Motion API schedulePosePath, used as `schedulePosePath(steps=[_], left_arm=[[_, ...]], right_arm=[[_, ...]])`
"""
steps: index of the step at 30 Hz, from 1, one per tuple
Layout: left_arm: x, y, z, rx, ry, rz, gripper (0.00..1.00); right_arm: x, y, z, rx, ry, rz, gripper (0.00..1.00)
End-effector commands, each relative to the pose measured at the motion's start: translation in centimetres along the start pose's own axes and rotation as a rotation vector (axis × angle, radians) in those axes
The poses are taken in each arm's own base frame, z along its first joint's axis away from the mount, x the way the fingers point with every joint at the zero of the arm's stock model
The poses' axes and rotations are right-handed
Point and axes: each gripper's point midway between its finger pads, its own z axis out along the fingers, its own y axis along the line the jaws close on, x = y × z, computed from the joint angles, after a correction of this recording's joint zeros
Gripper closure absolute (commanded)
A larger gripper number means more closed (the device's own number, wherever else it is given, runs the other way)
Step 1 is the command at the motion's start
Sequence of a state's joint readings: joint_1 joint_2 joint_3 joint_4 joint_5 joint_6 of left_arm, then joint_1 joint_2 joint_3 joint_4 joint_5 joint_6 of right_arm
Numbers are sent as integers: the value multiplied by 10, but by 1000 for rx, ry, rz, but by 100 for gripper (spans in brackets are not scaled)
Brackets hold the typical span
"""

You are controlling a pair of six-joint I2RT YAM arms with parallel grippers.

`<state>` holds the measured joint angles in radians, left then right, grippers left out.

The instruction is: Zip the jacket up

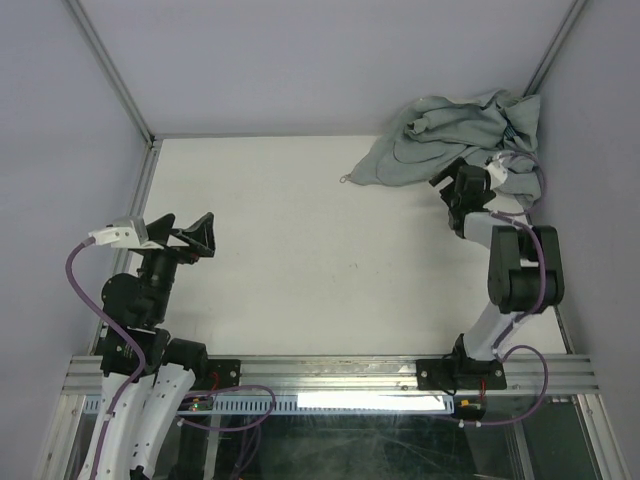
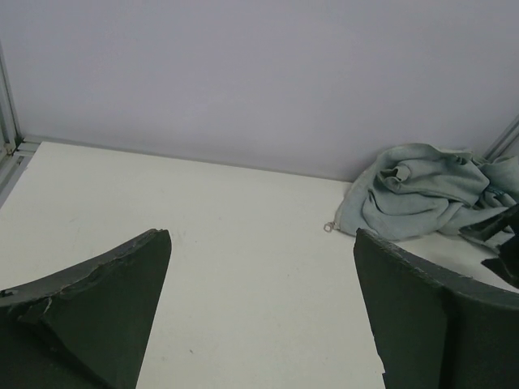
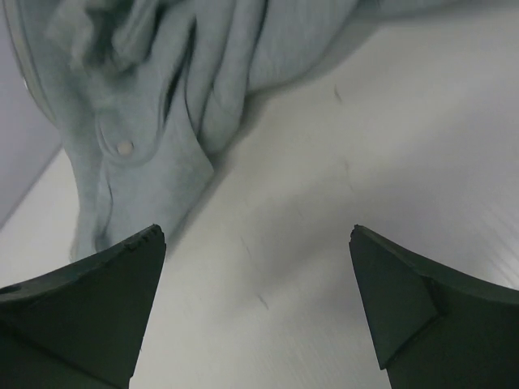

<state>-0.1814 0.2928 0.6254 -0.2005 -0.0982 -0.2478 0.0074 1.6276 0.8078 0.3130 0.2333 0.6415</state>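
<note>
The pale grey-green jacket (image 1: 450,140) lies bunched up in the far right corner of the white table (image 1: 300,270). Its small metal zipper pull (image 1: 345,181) pokes out at the heap's left edge. My right gripper (image 1: 448,178) hovers at the near edge of the heap, open. In the right wrist view its fingers (image 3: 105,284) frame bare table, with jacket folds (image 3: 154,97) and a snap button (image 3: 123,147) just ahead on the left. My left gripper (image 1: 190,232) is open at the near left, far from the jacket (image 2: 422,190) and the pull (image 2: 330,227).
Pale walls with metal corner posts (image 1: 110,70) close in the table on three sides. The jacket presses against the right wall and the back corner. A metal rail (image 1: 330,372) runs along the near edge, where both arm bases are bolted.
</note>
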Motion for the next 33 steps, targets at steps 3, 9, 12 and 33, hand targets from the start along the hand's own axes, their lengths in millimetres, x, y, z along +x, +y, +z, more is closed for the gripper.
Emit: schedulePosePath(steps=[3,9,12,33], left_arm=[[-6,-4,5,20,-22,-3,1],[0,-5,9,23,2,-1,1],[1,-4,10,19,6,-2,1],[-10,-8,2,39,-35,-11,1]], right_arm=[[-80,38,82,-16,-207,173,1],[-71,31,158,130,-168,321,1],[-58,27,185,189,-127,336,1],[-5,263,30,-591,226,-88,100]])
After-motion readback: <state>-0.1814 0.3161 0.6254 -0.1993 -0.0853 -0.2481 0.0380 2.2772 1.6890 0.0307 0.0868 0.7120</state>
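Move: The middle of the crumpled jacket lies about 19 cm ahead of the right hand, 4 cm to its right and 5 cm below. From that hand, the jacket's ring tip is some 28 cm left, 5 cm ahead and 8 cm below, and its near right end about 20 cm right, level with it and 7 cm lower. From the left hand, the jacket's middle is about 40 cm ahead, 60 cm right and 28 cm below. Right hand reaches about 20 cm forward, pinches a jacket fold, then drags the cloth some 9 cm left. ##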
